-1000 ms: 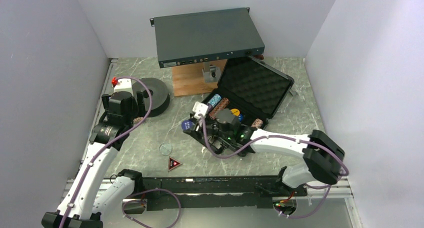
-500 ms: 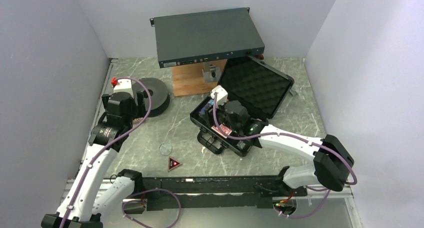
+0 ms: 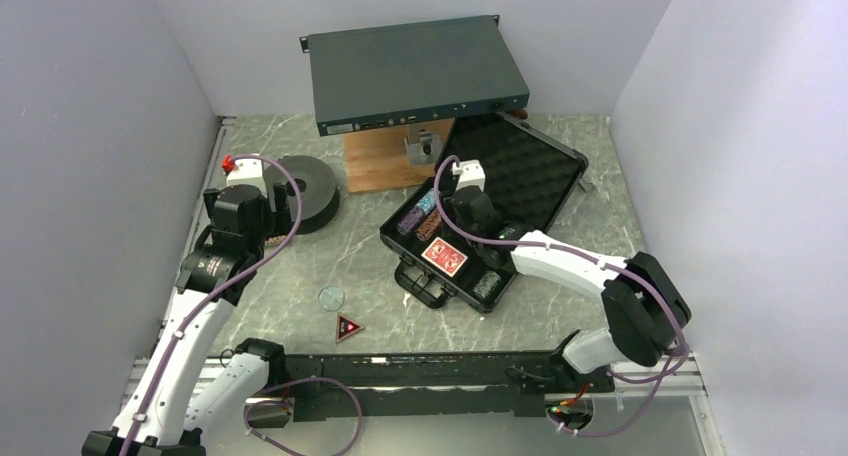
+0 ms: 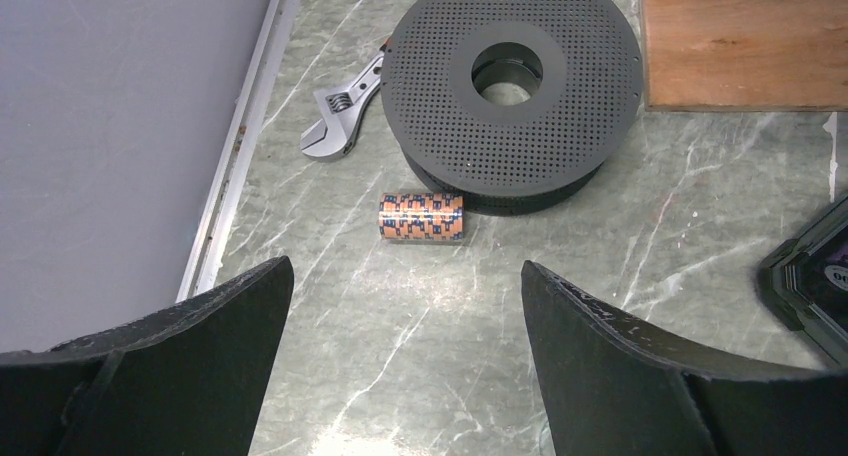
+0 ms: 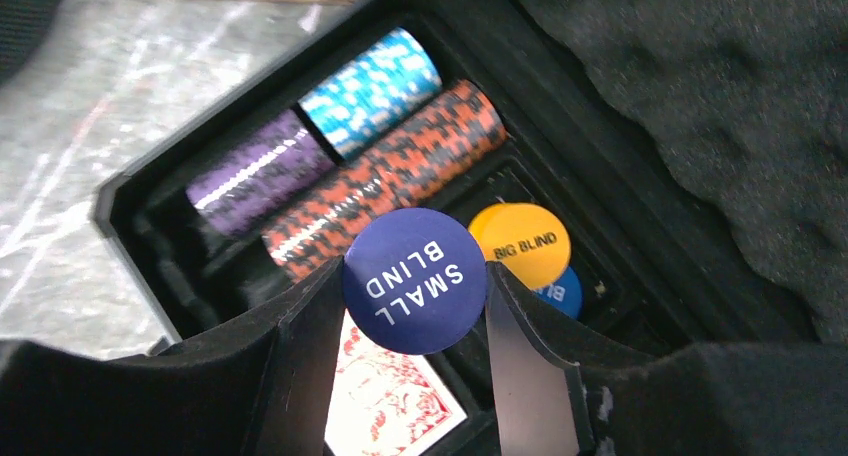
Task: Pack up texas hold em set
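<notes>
The black case (image 3: 432,286) lies open with its foam-lined lid (image 3: 515,171) raised. Inside lie blue (image 5: 370,91), purple (image 5: 258,171) and orange-black (image 5: 385,176) chip rolls, a red-backed card deck (image 3: 444,257) and a yellow BIG BLIND button (image 5: 520,244) over a blue one (image 5: 563,294). My right gripper (image 5: 415,276) hovers over the case, shut on the blue SMALL BLIND button (image 5: 415,279). My left gripper (image 4: 405,271) is open above the table, short of an orange chip roll (image 4: 421,217). A red-black triangle (image 3: 349,328) lies near the front.
A dark perforated spool (image 4: 512,86) stands just behind the orange roll, with a wrench (image 4: 340,126) to its left. A grey electronics box (image 3: 415,71) rests over a wooden board (image 3: 385,161) at the back. A small clear disc (image 3: 331,297) lies on the table.
My right gripper has carried the blue button from the case's front-left corner back over the case, towards the other buttons. The left arm has stayed put.
</notes>
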Action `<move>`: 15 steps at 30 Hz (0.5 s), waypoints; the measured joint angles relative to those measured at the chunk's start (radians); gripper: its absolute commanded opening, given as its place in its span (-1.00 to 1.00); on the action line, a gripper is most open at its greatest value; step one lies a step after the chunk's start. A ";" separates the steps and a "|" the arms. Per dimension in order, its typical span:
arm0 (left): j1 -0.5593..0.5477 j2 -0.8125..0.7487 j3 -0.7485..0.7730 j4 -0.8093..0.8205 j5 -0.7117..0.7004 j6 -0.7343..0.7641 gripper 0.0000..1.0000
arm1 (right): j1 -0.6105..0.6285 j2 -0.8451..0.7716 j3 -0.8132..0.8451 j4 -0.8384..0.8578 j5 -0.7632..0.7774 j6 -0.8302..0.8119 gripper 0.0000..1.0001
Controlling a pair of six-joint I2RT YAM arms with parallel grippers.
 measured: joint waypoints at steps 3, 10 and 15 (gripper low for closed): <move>0.000 -0.005 0.000 0.000 0.001 0.000 0.79 | -0.013 0.029 0.010 -0.042 0.037 0.027 -1.00; 0.000 -0.007 0.000 0.000 0.008 0.000 0.79 | -0.049 0.063 0.011 -0.063 0.065 0.054 -1.00; 0.000 -0.011 0.000 0.000 0.008 0.000 0.79 | -0.082 0.127 0.013 -0.042 0.057 0.056 -1.00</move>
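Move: The right hand already holds the small blind disc above the case. The yellow big blind disc in the tray lies about 3 cm ahead, 3 cm right and 7 cm below. The blue disc under its edge is some 1 cm ahead and 5 cm right. The orange chip row is about 4 cm ahead and 3 cm left; the red card deck, 5 cm back and 2 cm left. From the left hand, the big blind disc is roughly 9 cm ahead, 43 cm right and 18 cm down. Keeping the small blind disc pinched between its fingertips, the right hand sinks about 5 cm towards the yellow and blue discs in the case tray, shifting some 4 cm right and a little forward as it descends. The wrist turns about 10 degrees clockwise and tips slightly further down; the fingers don't open. ##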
